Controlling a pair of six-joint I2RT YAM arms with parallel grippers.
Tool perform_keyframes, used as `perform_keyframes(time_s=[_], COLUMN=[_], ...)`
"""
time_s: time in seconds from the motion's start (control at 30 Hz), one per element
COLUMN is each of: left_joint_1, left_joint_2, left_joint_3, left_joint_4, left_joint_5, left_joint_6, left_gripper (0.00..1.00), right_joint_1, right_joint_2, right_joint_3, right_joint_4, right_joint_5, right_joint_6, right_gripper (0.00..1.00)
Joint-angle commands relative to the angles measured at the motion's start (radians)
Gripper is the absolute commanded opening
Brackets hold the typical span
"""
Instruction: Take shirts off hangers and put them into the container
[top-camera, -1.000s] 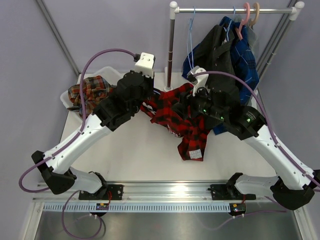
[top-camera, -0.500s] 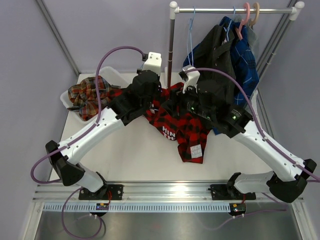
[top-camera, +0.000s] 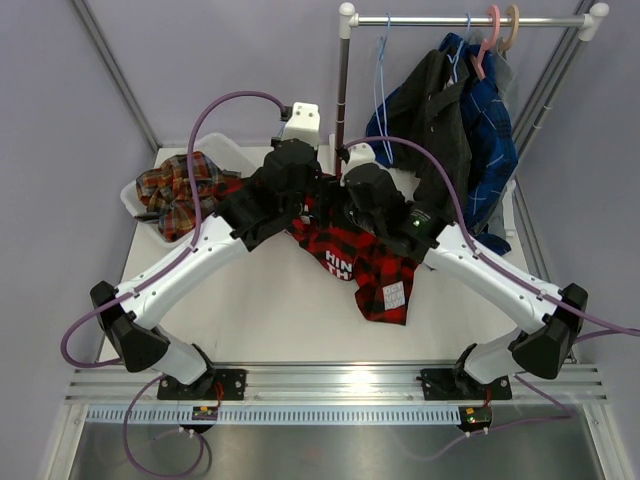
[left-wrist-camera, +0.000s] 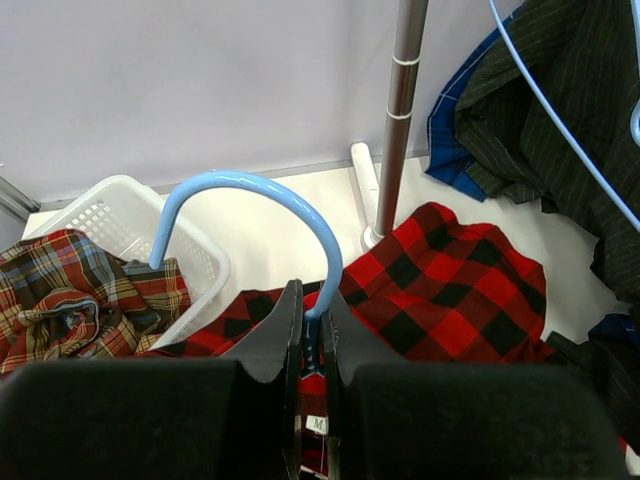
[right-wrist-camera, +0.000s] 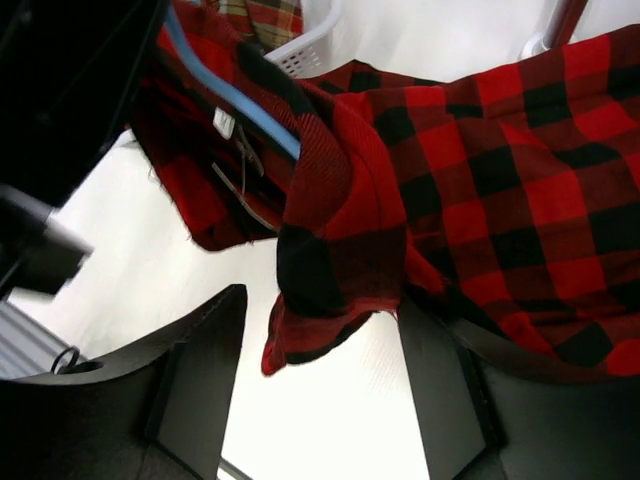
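Observation:
The red-and-black check shirt (top-camera: 365, 262) hangs over the table, still on a light-blue hanger (left-wrist-camera: 250, 192). My left gripper (left-wrist-camera: 312, 335) is shut on the base of that hanger's hook, holding it upright above the collar. From the right, my right gripper (right-wrist-camera: 320, 340) comes close under the shirt's collar. Its jaws stand wide apart, and a folded edge of the shirt (right-wrist-camera: 330, 260) hangs between the fingertips without being pinched. The white container (top-camera: 226, 148) sits at the back left and holds the brown-orange-green shirt (top-camera: 180, 190).
A clothes rack (top-camera: 470, 20) at the back right carries a dark grey shirt (top-camera: 435, 110), a blue plaid shirt (top-camera: 495, 115), an empty blue hanger (top-camera: 380, 80), a pink hanger (top-camera: 490, 30) and a beige hanger (top-camera: 512, 25). The rack's post (left-wrist-camera: 400, 110) stands just behind the red shirt.
My right arm has swung left to meet the left gripper at the collar, and its jaws have spread wider. The left arm shifted slightly with the hanger a second ago and has held still since.

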Motion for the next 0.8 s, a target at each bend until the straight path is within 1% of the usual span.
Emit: perform_keyframes(time_s=[0.0,0.03,0.07,0.13,0.17,0.23,0.27,0.33,0.4,0.47,0.53,0.63,0.7,0.77], left_joint_1=[-0.004,-0.004,-0.004,-0.004,-0.002,0.0,0.003,0.01,0.044,0.082,0.102,0.141,0.153,0.164], left_joint_2=[-0.057,-0.062,-0.065,-0.066,-0.066,-0.071,-0.075,-0.1,-0.123,-0.157,-0.175,-0.203,-0.226,-0.24], left_joint_3=[0.021,0.018,0.012,0.006,0.001,-0.023,-0.034,-0.078,-0.109,-0.149,-0.178,-0.215,-0.23,-0.258], left_joint_4=[0.085,0.085,0.084,0.085,0.085,0.09,0.089,0.09,0.089,0.089,0.085,0.084,0.072,0.052], left_joint_5=[-0.037,-0.035,-0.035,-0.049,-0.055,-0.084,-0.093,-0.11,-0.103,-0.081,-0.078,-0.049,-0.029,-0.027], left_joint_6=[-0.02,-0.02,-0.016,0.007,0.017,0.041,0.043,0.026,-0.015,-0.037,-0.049,-0.06,-0.088,-0.104], left_gripper=[0.0,0.0,0.0,0.0,0.0,0.0,0.0,0.0,0.0,0.0,0.0,0.0,0.0,0.0], right_joint_1=[0.01,0.01,0.01,0.01,0.01,0.01,0.008,0.008,0.007,-0.01,-0.028,-0.091,-0.157,-0.188], right_joint_2=[0.031,0.043,0.05,0.051,0.042,0.011,-0.002,-0.045,-0.076,-0.121,-0.166,-0.223,-0.24,-0.262], right_joint_3=[0.059,0.064,0.069,0.072,0.069,0.056,0.052,0.033,0.017,-0.014,-0.049,-0.103,-0.125,-0.152], right_joint_4=[0.034,0.037,0.036,0.029,0.026,0.014,0.005,-0.026,-0.049,-0.079,-0.104,-0.107,-0.11,-0.11], right_joint_5=[0.101,0.124,0.133,0.147,0.151,0.186,0.205,0.265,0.33,0.345,0.343,0.305,0.271,0.253], right_joint_6=[0.052,0.054,0.052,0.052,0.051,0.041,0.035,0.012,-0.008,-0.017,-0.015,-0.015,-0.015,-0.021], right_gripper=[0.68,0.65,0.54,0.41,0.25,0.11,0.01,0.0,0.0,0.0,0.0,0.0,0.0,0.0])
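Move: The red checked shirt's bunched fold lies between the right hand's open fingers, some 2 cm ahead and 1 cm below, straight in line. The hanger's neck, gripped by the left hand, is about 6 cm farther out, 6 cm left and 7 cm above the right hand; the grey shirt on the rack hangs some 20 cm ahead and 20 cm to its right. From the left hand that fold is about 4 cm back, 6 cm right and 8 cm below. The red shirt's fold is pinched as the right hand eases a little forward and down and shuts its fingers on the cloth; the right hand then draws it about 11 cm to the right, away from the left hand, rising slightly and turning some 15 degrees clockwise. The left hand, still gripping the blue hanger's neck, pulls the other way, about 6 cm left and a little down. ##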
